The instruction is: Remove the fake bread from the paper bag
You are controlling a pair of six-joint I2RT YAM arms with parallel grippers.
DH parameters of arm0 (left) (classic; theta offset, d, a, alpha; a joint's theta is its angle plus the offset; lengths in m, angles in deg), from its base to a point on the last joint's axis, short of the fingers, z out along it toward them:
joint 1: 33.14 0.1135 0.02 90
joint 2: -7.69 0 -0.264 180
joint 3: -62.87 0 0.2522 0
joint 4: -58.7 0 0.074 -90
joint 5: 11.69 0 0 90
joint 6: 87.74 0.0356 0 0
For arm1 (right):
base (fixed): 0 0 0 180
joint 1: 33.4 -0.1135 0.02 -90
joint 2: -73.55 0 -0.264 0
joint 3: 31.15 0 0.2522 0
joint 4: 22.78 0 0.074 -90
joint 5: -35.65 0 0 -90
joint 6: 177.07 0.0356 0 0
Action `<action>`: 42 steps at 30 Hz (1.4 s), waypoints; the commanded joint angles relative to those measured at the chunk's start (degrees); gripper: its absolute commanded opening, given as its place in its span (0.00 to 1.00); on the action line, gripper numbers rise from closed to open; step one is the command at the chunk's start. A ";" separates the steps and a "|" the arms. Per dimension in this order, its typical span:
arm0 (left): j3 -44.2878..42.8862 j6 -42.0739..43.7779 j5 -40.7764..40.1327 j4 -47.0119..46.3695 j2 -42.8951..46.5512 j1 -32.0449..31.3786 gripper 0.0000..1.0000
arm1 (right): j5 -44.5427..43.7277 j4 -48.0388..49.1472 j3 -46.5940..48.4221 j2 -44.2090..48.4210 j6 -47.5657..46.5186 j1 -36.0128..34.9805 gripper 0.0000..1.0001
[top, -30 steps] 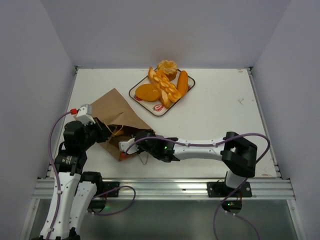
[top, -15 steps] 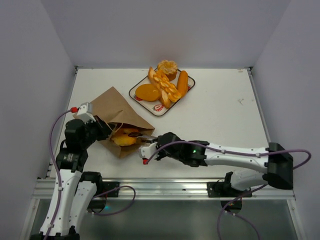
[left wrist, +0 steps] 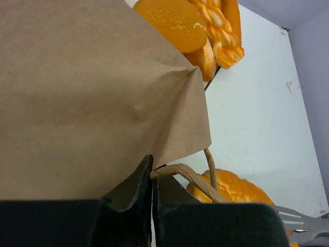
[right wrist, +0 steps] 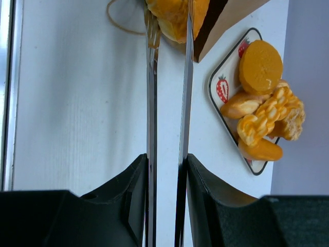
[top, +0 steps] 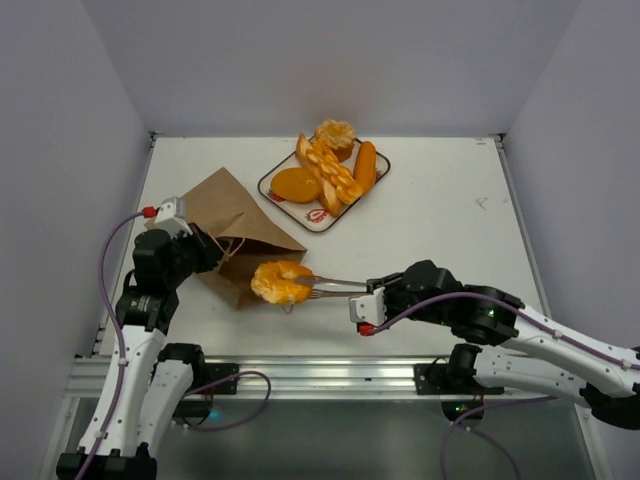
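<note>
The brown paper bag (top: pixel 235 225) lies on its side at the left, mouth toward the near right. My left gripper (top: pixel 205 255) is shut on the bag's upper edge by a cord handle (left wrist: pixel 190 177); the jaws (left wrist: pixel 152 172) are pressed together on the paper (left wrist: pixel 77 92). My right gripper (top: pixel 368 300) is shut on metal tongs (top: pixel 335 285), whose tips pinch a golden ruffled bread piece (top: pixel 281 282) just outside the bag's mouth. The right wrist view shows the tongs (right wrist: pixel 152 103) between my fingers (right wrist: pixel 167 164), the bread piece (right wrist: pixel 175 15) at their tips and the bag (right wrist: pixel 226 15).
A white strawberry-print tray (top: pixel 320 218) at the back centre holds several bread pieces (top: pixel 325 170). It also shows in the right wrist view (right wrist: pixel 221 87). A loose cord handle (right wrist: pixel 121 23) lies on the table near the bag's mouth.
My right arm has drawn back to the right with the tongs, pulling the bread piece from inside the bag to just outside its mouth. The left gripper still holds the bag.
</note>
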 commanded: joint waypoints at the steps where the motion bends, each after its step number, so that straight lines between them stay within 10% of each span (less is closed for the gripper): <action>1: -3.04 -0.92 -3.79 -3.96 -1.32 -0.18 0.05 | 2.59 -4.79 -0.15 4.03 0.31 2.17 0.00; 22: -2.60 0.75 -4.32 -5.11 -1.67 -0.27 0.05 | -6.98 -2.35 10.31 4.48 2.16 14.47 0.00; 42: 0.83 5.23 5.52 -0.63 4.65 -0.27 0.05 | -24.56 40.79 22.00 -41.74 -6.63 25.03 0.00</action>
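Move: The right hand's tongs already hold the last bread, about 17 cm left of the hand, 8 ahead and 12 below. The tray it is taken to has its middle about 36 cm ahead, 7 left and 18 below; on it the tall roll stands some 43 ahead and 5 left, the braided loaf 38 ahead and 3 left. The bag lies about 20 ahead and 27 left. From the left hand the tray is some 26 cm ahead, 24 right and 17 below. Rightward first, about 7 cm away from the bag mouth, and rising some 5 cm, the right hand then sweeps forward about 24 cm towards the far end of the tray. It turns roughly 40 degrees clockwise, swings a little left and sinks slightly at the end, keeping its grip on tongs and bread. The left hand, still pinching the bag's edge and handle, eases forward about 2 cm, then back, rising slightly. ##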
